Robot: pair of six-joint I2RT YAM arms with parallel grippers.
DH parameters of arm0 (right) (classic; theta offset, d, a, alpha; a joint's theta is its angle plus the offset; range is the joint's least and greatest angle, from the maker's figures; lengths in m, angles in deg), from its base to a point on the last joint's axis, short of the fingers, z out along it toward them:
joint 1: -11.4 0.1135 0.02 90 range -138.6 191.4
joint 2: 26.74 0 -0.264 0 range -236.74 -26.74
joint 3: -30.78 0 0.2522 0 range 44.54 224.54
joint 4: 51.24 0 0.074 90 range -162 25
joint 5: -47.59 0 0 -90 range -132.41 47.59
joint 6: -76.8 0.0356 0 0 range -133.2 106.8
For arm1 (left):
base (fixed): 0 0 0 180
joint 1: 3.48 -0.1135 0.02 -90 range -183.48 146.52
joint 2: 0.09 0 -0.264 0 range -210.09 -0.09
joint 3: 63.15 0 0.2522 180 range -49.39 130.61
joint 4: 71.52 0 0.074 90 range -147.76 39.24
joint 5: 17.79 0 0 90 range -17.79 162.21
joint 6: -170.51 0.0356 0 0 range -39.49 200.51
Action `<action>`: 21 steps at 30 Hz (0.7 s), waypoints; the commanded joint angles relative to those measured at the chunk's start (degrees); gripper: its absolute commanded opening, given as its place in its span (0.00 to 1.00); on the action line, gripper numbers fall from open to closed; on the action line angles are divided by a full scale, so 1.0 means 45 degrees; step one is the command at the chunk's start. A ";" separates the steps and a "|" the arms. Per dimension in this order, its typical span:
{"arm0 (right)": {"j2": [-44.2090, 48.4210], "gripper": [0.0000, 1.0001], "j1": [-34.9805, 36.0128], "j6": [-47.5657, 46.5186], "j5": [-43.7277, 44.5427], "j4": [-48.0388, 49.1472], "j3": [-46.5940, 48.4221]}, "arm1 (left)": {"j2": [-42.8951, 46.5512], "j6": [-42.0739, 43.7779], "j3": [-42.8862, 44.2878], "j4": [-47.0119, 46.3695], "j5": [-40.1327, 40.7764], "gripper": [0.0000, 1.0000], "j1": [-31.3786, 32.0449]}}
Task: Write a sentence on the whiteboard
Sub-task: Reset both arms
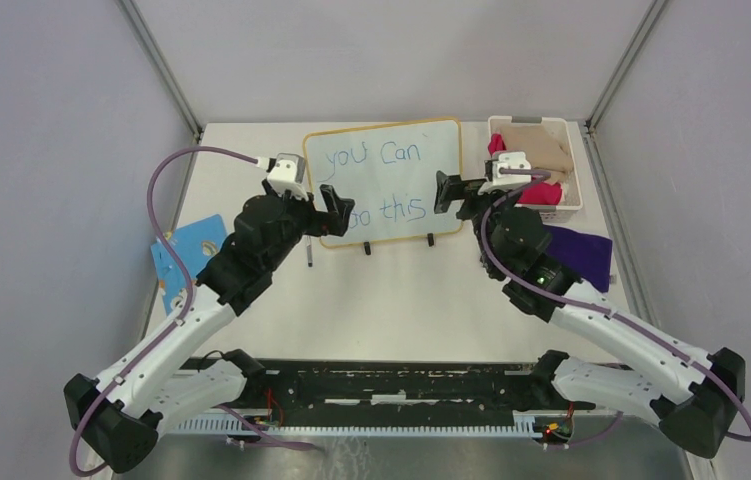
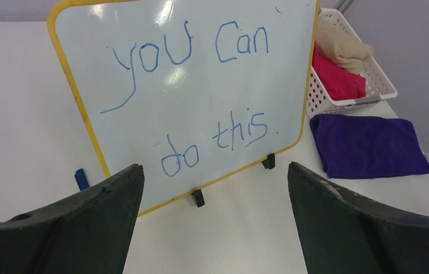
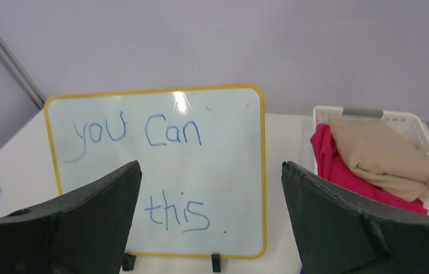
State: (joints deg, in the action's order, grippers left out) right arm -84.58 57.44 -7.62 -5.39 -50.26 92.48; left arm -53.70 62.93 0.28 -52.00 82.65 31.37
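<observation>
The whiteboard [image 1: 406, 182], yellow-framed on two black feet, stands upright at the back middle of the table. The sentence [image 1: 383, 158] reads "you Can" over "do this" in thin blue strokes, and it shows clearly in the left wrist view [image 2: 200, 57]. The right wrist view shows "you Can" and "this" [image 3: 143, 132], with "do" hidden behind a finger. My left gripper [image 1: 339, 210] hangs open just in front of the board's lower left, holding nothing [image 2: 213, 165]. My right gripper [image 1: 448, 192] is open and empty at the board's right edge [image 3: 211, 163].
A white basket [image 1: 526, 121] with beige and pink cloths sits at the back right, and a purple cloth [image 1: 583, 252] lies in front of it. At the left edge lies a blue patterned cloth [image 1: 189, 252]. A thin marker [image 1: 309, 256] rests by the board's lower-left corner.
</observation>
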 commanded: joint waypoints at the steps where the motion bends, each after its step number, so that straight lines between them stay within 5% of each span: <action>1: 0.0802 0.98 0.0625 -0.1691 0.0855 0.1362 0.1369 | 0.0043 0.0942 0.1756 -0.0025 0.0387 1.00 0.0051; 6: 0.1964 0.98 0.1487 -0.3818 0.1133 0.4008 0.1714 | -0.0382 0.0952 0.5029 0.0629 0.0532 1.00 0.0050; 13: 0.3277 0.98 0.1470 -0.3507 0.0816 0.3978 0.3055 | -0.0623 0.1602 0.8981 0.0640 0.0072 1.00 0.0048; 21: 0.3597 0.98 0.1487 -0.4249 0.0855 0.2653 0.2608 | 0.0618 0.1361 0.8910 0.0617 0.0800 1.00 0.0050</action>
State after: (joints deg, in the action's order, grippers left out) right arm -67.69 64.06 -23.75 -1.83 -34.45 106.23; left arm -52.78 66.29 41.72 -48.81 84.44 31.37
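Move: Both hands are open and empty, and the written-on whiteboard lies flat below them. Its middle is about 18 cm ahead of the left hand, 9 cm to its right and 25 cm below; from the right hand it is some 17 cm ahead, 15 cm left and 28 cm below. The marker lies 3 cm ahead of the left hand and 8 cm to its left. The basket is 19 cm ahead of the right hand and 23 cm right, the purple cloth level with that hand and equally far right. Touching nothing, both arms climb away from the whiteboard towards their rest poses. The left hand shoots up about 32 cm, easing back and a little left later on; the right rises some 23 cm while also swinging back and outward to the right. Both wrists tip the fingers upward and roll outward, with the grippers staying wide open. ##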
